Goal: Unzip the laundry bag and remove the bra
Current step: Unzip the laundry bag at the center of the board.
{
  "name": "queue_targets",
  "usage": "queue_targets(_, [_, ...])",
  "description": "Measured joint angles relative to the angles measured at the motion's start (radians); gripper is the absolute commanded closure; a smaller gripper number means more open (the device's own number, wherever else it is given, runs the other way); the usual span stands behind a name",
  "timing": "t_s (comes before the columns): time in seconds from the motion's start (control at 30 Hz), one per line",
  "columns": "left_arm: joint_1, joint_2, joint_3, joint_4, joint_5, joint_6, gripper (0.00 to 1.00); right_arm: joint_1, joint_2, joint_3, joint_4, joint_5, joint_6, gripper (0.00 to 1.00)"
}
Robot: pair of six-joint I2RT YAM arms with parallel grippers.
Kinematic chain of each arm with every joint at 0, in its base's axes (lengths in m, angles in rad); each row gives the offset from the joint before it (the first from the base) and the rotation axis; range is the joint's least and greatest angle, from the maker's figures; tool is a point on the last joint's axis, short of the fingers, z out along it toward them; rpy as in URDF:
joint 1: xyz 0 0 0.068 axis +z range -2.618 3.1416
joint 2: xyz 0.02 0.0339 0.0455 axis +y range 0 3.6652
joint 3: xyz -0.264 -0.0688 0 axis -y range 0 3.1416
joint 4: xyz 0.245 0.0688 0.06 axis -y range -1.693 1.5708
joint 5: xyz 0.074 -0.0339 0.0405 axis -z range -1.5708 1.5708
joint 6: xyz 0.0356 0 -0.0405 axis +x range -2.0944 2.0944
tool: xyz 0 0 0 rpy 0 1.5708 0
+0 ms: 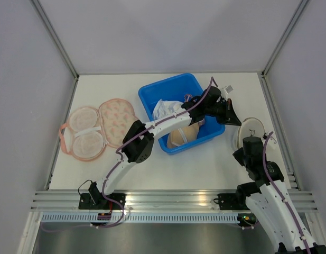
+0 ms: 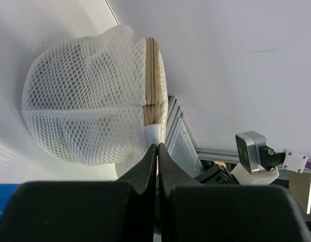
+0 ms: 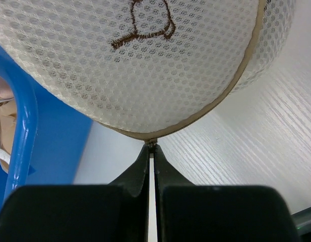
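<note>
The laundry bag [image 1: 251,128] is a round white mesh pouch with a beige zipper [image 2: 152,75], held up over the table's right side. My left gripper [image 1: 235,119] reaches over the blue bin and is shut on the white fabric tab [image 2: 154,133] at the zipper's end; in the left wrist view the gripper [image 2: 157,145] meets the bag [image 2: 84,101] there. My right gripper [image 3: 151,147] is shut on the small metal zipper pull [image 3: 151,143] at the near rim of the bag [image 3: 145,60]. The zipper looks closed. A pink floral pouch [image 1: 96,128] lies spread at the table's left.
A blue bin [image 1: 165,83] holding white and beige clothes stands mid-table, just left of the bag, and its wall [image 3: 24,116] shows in the right wrist view. The right table edge and frame rail [image 2: 183,136] run close behind the bag.
</note>
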Motion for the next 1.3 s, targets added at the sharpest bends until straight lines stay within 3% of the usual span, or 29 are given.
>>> queue_targets(0.17, [0.027, 0.034, 0.051, 0.013, 0.013, 0.000, 0.98, 0.000, 0.035, 0.018, -0.007, 0.008, 0.011, 1.00])
queue_targets(0.23, [0.043, 0.037, 0.059, 0.026, 0.018, 0.000, 0.88, 0.000, 0.063, 0.032, -0.006, 0.005, 0.007, 1.00])
queue_targets(0.27, [0.051, 0.037, 0.061, 0.032, 0.019, 0.000, 0.75, 0.000, 0.081, 0.042, -0.003, 0.002, 0.004, 1.00])
queue_targets(0.33, [0.064, 0.037, 0.065, 0.039, 0.021, 0.004, 0.63, 0.000, 0.116, 0.067, 0.009, 0.000, -0.005, 1.00])
queue_targets(0.53, [0.072, 0.026, 0.048, 0.004, 0.018, 0.033, 0.43, 0.000, 0.184, 0.130, 0.061, 0.000, -0.022, 1.00])
queue_targets(0.9, [0.013, -0.115, -0.015, -0.270, -0.113, 0.095, 0.37, 0.000, 0.164, 0.132, 0.097, 0.000, -0.046, 1.00])
queue_targets(1.3, [-0.023, -0.137, -0.049, -0.328, -0.115, 0.050, 0.35, 0.000, 0.087, 0.129, 0.129, -0.029, -0.065, 1.00])
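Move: The laundry bag's zip, by its white tab, is right at the left hand's closed fingertips. The bag's body hangs roughly 4 cm back, 5 cm right and 8 cm lower. The blue tray's middle is about 23 cm left, 5 cm farther out and 14 cm below the left hand; the beige bra in the tray is some 22 cm left, 4 cm back. From the right hand, which pinches the bag's near rim, the zip is about 12 cm ahead, 2 cm right and 5 cm higher. The bag's zip is still between the left fingertips as they run forward about 5 cm, away from the rim pinched by the right; the left fingers then let go and open wide, and the left hand comes back some 7 cm and left about 3 cm, fingertips dipping. The right hand keeps its pinch, carrying the rim forward and then mostly up, tipping its fingers up a little. ##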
